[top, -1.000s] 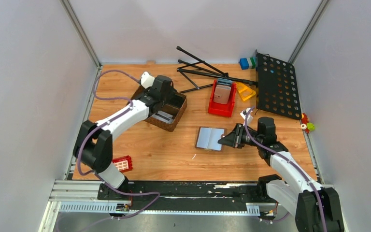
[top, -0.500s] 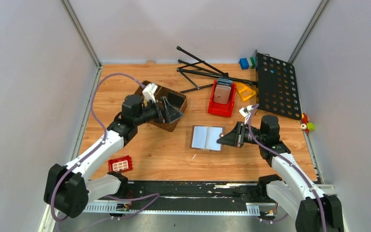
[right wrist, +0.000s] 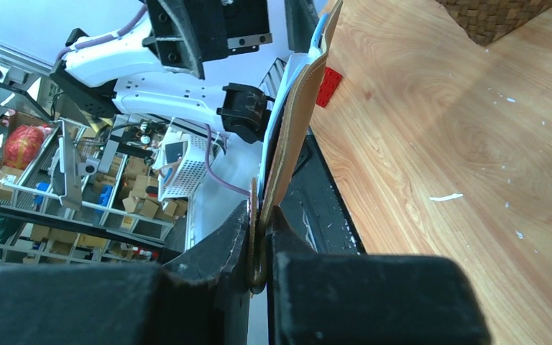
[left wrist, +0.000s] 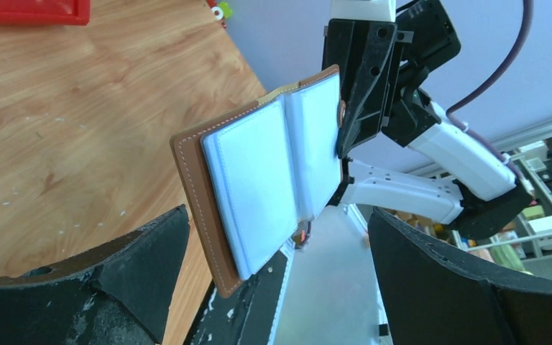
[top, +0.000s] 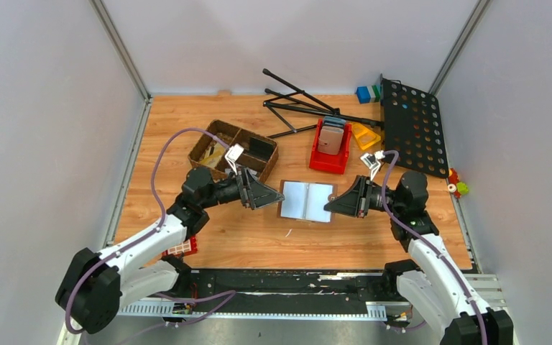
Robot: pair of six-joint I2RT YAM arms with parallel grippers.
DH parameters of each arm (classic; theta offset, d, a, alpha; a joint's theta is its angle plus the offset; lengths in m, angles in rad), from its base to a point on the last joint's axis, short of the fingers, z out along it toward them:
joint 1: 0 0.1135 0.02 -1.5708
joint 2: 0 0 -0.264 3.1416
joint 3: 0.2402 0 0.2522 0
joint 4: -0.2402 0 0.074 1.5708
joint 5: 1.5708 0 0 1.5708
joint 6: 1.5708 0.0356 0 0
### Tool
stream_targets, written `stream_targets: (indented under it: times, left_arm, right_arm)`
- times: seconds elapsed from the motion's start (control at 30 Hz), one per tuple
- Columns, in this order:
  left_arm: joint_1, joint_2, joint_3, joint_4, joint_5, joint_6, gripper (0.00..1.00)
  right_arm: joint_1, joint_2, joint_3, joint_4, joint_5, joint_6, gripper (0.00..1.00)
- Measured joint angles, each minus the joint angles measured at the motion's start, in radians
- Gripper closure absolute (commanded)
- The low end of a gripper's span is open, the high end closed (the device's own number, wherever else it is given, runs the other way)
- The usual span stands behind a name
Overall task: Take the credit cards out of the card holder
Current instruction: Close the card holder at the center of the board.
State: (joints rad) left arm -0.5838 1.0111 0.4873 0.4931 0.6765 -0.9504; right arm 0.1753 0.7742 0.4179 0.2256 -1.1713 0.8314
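The brown card holder [top: 303, 200] is open, its pale silvery sleeves facing up, and hangs well above the table. My right gripper [top: 329, 205] is shut on its right edge, which stands edge-on between the jaws [right wrist: 262, 241] in the right wrist view. My left gripper [top: 273, 195] is wide open at the holder's left edge. In the left wrist view the holder [left wrist: 259, 180] sits ahead of the spread fingers [left wrist: 122, 277], not between them. The credit cards are hidden; only the sleeves show.
A woven basket [top: 208, 139] stands behind the left gripper. Farther back are a red bin [top: 322, 164] holding a pinkish slab, black rods [top: 298, 100] and a perforated black panel [top: 411, 126]. A red gridded block [top: 182, 248] lies by the left arm's base.
The left arm swung out of the basket to the holder's left edge while its gripper opened wide. The right gripper lifted the holder higher.
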Motion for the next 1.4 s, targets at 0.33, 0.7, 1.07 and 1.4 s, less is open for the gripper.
stream_targets:
  times: [0.33, 0.7, 1.07, 1.4]
  left_arm:
    - [-0.016, 0.109, -0.052, 0.245, 0.029, -0.169, 0.02]
    - [-0.083, 0.162, -0.043, 0.278, 0.052, -0.178, 0.89]
    - [-0.090, 0.192, -0.043, 0.341, 0.055, -0.196, 1.00]
    - [-0.138, 0.221, -0.011, 0.281, 0.030, -0.166, 1.00]
  right_arm:
    - [0.000, -0.034, 0.002, 0.050, -0.025, 0.092, 1.00]
    - [0.004, -0.015, 0.018, 0.053, -0.019, 0.105, 1.00]
    - [0.024, 0.062, 0.120, -0.298, 0.101, -0.144, 1.00]
    - [0.082, 0.142, 0.123, -0.440, 0.253, -0.267, 1.00]
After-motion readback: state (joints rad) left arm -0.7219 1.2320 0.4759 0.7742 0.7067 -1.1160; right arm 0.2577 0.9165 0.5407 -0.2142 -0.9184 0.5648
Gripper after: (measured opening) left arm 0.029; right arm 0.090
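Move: The card holder stands open in the air, its right edge already in the right hand's fingers; its middle is about 8 cm right of the open left hand, 1 cm back and roughly level. From the right hand, that middle is some 7 cm left and 2 cm ahead, at about the same height. On the table, some 18 cm below the left hand, the red tray lies about 20 cm ahead and 17 cm right, the basket about 15 cm ahead and 16 cm left. The left hand eases some 4 cm to the right and nearly 3 cm back towards the card holder's left edge, sinking slightly and turning about 10 degrees clockwise, and its wide-open fingers shut on that cover on the way and keep it pinched. The right hand keeps its grip on the right edge, first lifting about 2 cm and drawing back a little, then going down about 8 cm and forward some 3 cm, its fingers dipping about 15 degrees. ##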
